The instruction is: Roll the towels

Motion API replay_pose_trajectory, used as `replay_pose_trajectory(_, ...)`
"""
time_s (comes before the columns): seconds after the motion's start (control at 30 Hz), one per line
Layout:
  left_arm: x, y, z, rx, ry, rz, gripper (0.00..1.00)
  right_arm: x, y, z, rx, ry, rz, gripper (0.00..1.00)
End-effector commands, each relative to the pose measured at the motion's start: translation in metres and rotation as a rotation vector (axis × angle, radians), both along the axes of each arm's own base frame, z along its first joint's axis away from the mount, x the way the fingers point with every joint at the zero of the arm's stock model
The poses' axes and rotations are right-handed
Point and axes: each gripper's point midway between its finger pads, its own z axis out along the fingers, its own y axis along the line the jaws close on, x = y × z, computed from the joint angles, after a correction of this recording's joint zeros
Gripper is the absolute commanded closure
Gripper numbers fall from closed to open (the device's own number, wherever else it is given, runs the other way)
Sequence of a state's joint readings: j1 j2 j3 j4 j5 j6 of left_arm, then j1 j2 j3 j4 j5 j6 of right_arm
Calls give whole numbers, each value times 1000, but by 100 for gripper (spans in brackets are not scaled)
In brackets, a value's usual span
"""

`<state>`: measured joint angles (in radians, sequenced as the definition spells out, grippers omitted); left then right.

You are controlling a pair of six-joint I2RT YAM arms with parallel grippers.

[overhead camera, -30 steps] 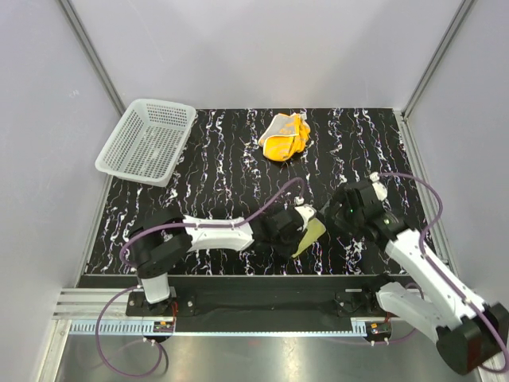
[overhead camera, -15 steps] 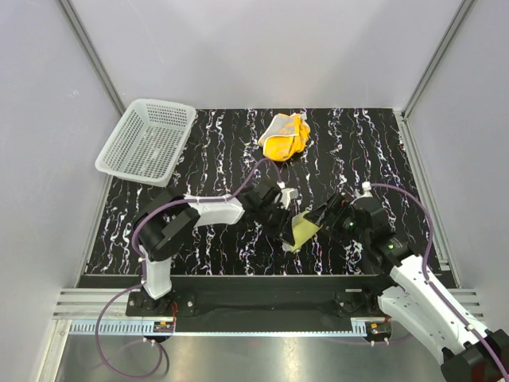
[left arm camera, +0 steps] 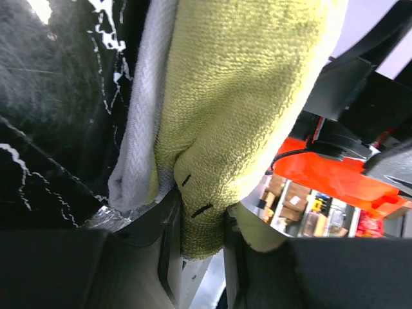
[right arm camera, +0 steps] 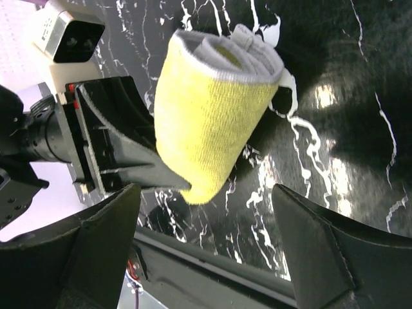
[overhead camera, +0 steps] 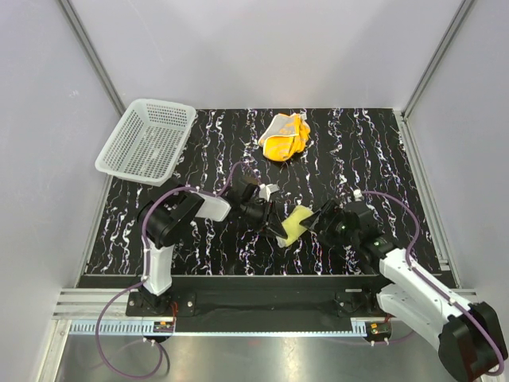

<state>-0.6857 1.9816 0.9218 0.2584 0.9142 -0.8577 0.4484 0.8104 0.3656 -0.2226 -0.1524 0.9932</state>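
A pale yellow towel (overhead camera: 299,220), rolled into a short thick roll, is held just above the black marbled table near the front middle. My left gripper (overhead camera: 281,231) is shut on one end of this roll (left arm camera: 238,96), and the cloth fills the gap between its fingers (left arm camera: 168,232). My right gripper (overhead camera: 323,220) stands open just right of the roll (right arm camera: 212,122), its wide-spread fingers (right arm camera: 106,241) touching nothing. The bright orange towel (overhead camera: 285,135) lies crumpled at the back middle of the table, away from both grippers.
A white mesh basket (overhead camera: 147,141) sits at the back left corner of the table, partly over its edge. Grey walls close in the left, back and right sides. The left gripper's black body (right arm camera: 109,141) is close in front of my right fingers.
The left arm has swung its elbow back and carried the yellow roll a little towards the table's middle. The right gripper has come forward and left, close to the roll, and narrowed slightly.
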Motion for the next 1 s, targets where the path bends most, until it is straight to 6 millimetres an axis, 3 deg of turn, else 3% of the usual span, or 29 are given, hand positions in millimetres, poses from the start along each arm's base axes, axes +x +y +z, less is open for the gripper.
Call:
replay_pose_trajectory(0.0, 3, 1, -8, -1, 46, 7, 98, 18, 11, 10, 46, -69, 8, 11)
replay_pose_trajectory(0.4, 9, -7, -5, -63, 110, 20, 97, 37, 28, -24, 37, -56, 25, 11)
replay_pose_trajectory(0.63, 7, -8, -2, -93, 138, 18, 97, 49, 50, -42, 27, -44, 58, 15)
replay_pose_trajectory(0.73, 6, -9, 1, -105, 144, 16, 96, 48, 60, -52, 29, -29, 73, 25)
replay_pose_trajectory(0.87, 6, -7, 0, -102, 147, 27, 94, 45, 63, -58, 24, -24, 85, 50)
replay_pose_trajectory(0.97, 6, -4, -1, -96, 145, 39, 82, 44, 62, -56, 19, -32, 90, 56)
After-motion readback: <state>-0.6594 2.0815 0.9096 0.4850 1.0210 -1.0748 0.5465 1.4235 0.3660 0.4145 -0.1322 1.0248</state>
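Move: The rolled towel's middle is roughly 4 cm ahead of the open right hand, 5 cm to its left and 5 cm below. The left hand already has one end pinched, with the roll's middle about 3 cm ahead of it and 3 cm to its right, near its own height. The left fingertips are around 8 cm left of the right hand and some 5 cm lower. The orange towel lies about 25 cm ahead of the right hand, 9 cm to its left, 8 cm lower. The right fingers come around the yellow towel roll and close to about half open, squeezing its sides. To get there, the right hand first sinks and eases forward, then slides left and forward onto the roll, about 6 cm down, 5 cm left and 5 cm forward in all. The left hand keeps its pinch nearly in place, tilting some 10 degrees. ##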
